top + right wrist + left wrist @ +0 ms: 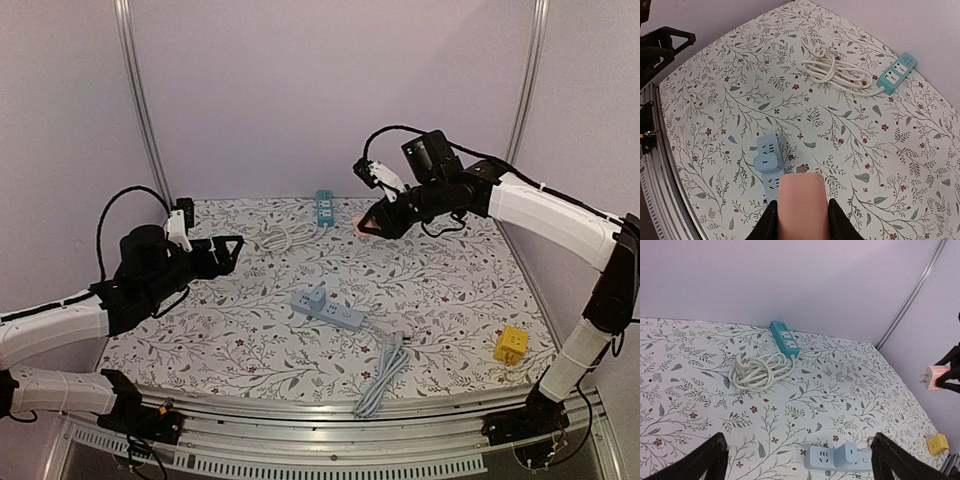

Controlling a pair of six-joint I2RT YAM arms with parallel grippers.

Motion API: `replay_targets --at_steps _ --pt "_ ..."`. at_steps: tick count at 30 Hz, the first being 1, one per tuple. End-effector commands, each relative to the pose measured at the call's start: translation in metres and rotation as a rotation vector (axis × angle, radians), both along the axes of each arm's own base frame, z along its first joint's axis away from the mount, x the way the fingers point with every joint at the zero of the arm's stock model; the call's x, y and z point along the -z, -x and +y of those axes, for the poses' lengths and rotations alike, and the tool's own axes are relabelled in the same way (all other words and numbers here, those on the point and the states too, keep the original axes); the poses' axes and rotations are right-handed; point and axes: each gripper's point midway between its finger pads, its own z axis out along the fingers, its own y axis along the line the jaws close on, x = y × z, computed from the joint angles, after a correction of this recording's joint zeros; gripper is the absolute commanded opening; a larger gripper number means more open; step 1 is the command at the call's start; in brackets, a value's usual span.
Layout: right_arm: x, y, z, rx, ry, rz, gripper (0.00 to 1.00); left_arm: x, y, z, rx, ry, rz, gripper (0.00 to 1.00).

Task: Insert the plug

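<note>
My right gripper [373, 222] is shut on a pink plug [365, 223] and holds it high above the back of the table. In the right wrist view the plug [802, 202] fills the gap between the black fingers [767, 225], with a metal prong showing at its tip. Below it a grey-blue power strip [769, 167] lies on the floral cloth, a pale blue adapter [765, 162] plugged into it. The strip [330, 312] sits mid-table. My left gripper [232, 250] hovers open and empty at the left, its fingers [707, 462] wide apart and the strip [837, 458] low between them.
A teal power strip [324, 208] and its coiled white cord [287, 238] lie at the back. A yellow adapter [511, 345] sits near the front right. The grey strip's cord [385, 372] trails over the front edge onto the metal rail [330, 425].
</note>
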Motion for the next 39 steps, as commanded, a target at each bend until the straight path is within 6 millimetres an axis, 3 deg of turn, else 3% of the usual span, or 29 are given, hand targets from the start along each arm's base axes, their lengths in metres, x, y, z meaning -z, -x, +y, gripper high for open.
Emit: replay_targets --at_steps 1,13,39 --pt "0.024 0.011 -0.009 -0.038 0.153 0.046 0.00 0.014 -0.004 0.018 -0.076 -0.075 0.007 1.00" --pt "0.054 0.009 -0.013 -0.055 0.318 0.132 0.00 0.022 -0.009 0.036 -0.165 -0.124 -0.011 0.99" --pt "0.094 0.001 0.001 -0.079 0.461 0.217 0.00 0.019 -0.009 0.039 -0.173 -0.119 -0.016 1.00"
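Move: The right hand holds the pink plug. The middle of the grey power strip lies about 8 cm to its left, 4 cm back and some 24 cm below. The grey plug already standing in that strip is about 10 cm left and 3 cm back, and the strip's bundled cable about 21 cm back and 4 cm to the right. From the empty left hand, the power strip lies roughly 20 cm to the right, 1 cm back and 21 cm below. Keeping its pinch on the pink plug, the right hand sinks almost straight down, about 9 cm, towards the power strip. On the way its fingers swing by nearly 30 degrees, from slanting out to the left to pointing mostly down. The open left hand eases some 3 cm to the left and a little down, away from the strip. ##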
